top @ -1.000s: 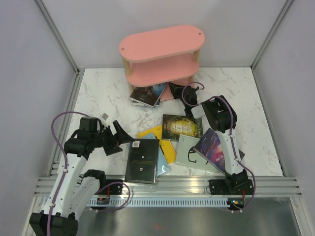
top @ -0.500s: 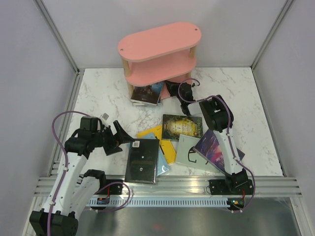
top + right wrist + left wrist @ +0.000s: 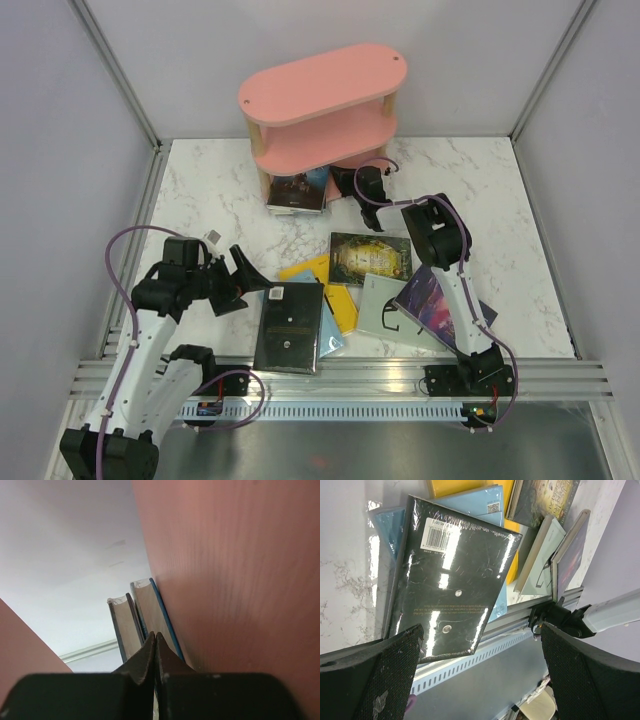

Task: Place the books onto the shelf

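Observation:
The pink shelf [image 3: 320,110] stands at the back of the table. Two books [image 3: 297,188], one dark and one blue, sit in its lowest tier, partly sticking out at the front left. My right gripper [image 3: 347,182] is shut and empty, its tip [image 3: 155,636] pressed against the page edges of those books [image 3: 142,615] beside a pink board [image 3: 235,570]. Several books lie on the table: black [image 3: 290,325], yellow [image 3: 330,290], dark green-gold [image 3: 370,257], pale grey-green [image 3: 385,305], purple [image 3: 435,300]. My left gripper [image 3: 245,280] hangs open left of the black book [image 3: 455,580].
A metal rail [image 3: 340,375] runs along the near table edge, just below the black book. Grey walls enclose the marble table [image 3: 210,200] on three sides. The right arm's base [image 3: 470,375] stands beside the purple book.
My right gripper has moved slightly to the left. The shelf has shifted slightly to the left. The left arm has not moved.

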{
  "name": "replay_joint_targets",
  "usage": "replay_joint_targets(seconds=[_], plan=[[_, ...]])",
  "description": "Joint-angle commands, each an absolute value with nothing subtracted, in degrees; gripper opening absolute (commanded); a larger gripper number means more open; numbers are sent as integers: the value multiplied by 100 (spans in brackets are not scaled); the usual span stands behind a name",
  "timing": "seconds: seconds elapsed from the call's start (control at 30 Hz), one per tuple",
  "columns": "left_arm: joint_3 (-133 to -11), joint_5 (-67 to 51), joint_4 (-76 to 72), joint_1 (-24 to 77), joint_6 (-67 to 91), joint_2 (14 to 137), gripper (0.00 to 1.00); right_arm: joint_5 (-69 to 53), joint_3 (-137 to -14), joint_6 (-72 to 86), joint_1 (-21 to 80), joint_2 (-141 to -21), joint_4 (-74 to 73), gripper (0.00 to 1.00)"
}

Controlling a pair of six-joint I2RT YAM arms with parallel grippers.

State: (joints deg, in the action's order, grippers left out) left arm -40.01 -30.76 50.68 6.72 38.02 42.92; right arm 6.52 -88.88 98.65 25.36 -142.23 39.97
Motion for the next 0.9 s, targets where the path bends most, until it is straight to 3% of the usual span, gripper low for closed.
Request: replay_joint_targets(seconds=[0.0,0.27,0.33,0.37,0.53,0.63,0.67,0.7,0.77,0.87], plan=[[-4043,-3050,5062,642,3551,4184,100,9,-9123,9818,2883,-14212,3867,0],[-4289,-2865,5300,642,3393,4262,100,-298,-7684,9256,2103,-13027,3964,2],[-4289,-2813,5317,642,3366,4263,100,-491,-7132,8906,1856,-12484,3938,13],[-4237,-2804,5309,642,3358,4280,100,-701,-6963,8764,1602,-12272,3877,27],[-3789,-2716,5274,607,3235,4386,100,-1107,-6548,6730,1266,-10497,1529,49],[-3482,-2733,5098,598,3225,4359,100,-1239,-6066,6032,1580,-9293,540,63],[-3472,-2829,5011,589,3278,4351,100,-1274,-5882,5934,1721,-9003,353,89],[-3454,-2847,4958,598,3331,4342,100,-1274,-5610,5828,1879,-8495,99,98],[-3279,-2935,4782,589,3541,4359,100,-1143,-5328,5643,2562,-8036,-701,98],[-3068,-3225,4492,598,3743,4543,100,-879,-4459,6062,3633,-7130,-783,98]])
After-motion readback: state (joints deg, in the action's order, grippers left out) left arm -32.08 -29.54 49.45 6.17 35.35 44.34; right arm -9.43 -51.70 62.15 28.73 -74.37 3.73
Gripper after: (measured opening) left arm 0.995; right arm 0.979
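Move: My shut right hand is inside the lower shelf, with the shelved stack's middle about 12 cm to its left and about level ahead. The gold book lies some 24 cm back, 5 cm right and 6 cm lower; the pale green book is about 15 cm nearer me than the gold one and 7 cm right of it. From my open left hand, the black book lies 9 cm right, 2 cm back and 14 cm below, and the blue book under it 17 cm right, 2 cm back. I draw my closed right fingers back from the stack's side, swing about 14 cm right to clear the shelf, then rise and pull farther back while curving left again, ending roughly 26 cm back and 17 cm up near the gold book. My right fingers spread wide as the wrist rolls and swings counter-clockwise. Late on, my open left hand sinks about 5 cm towards the black book, touching nothing. ##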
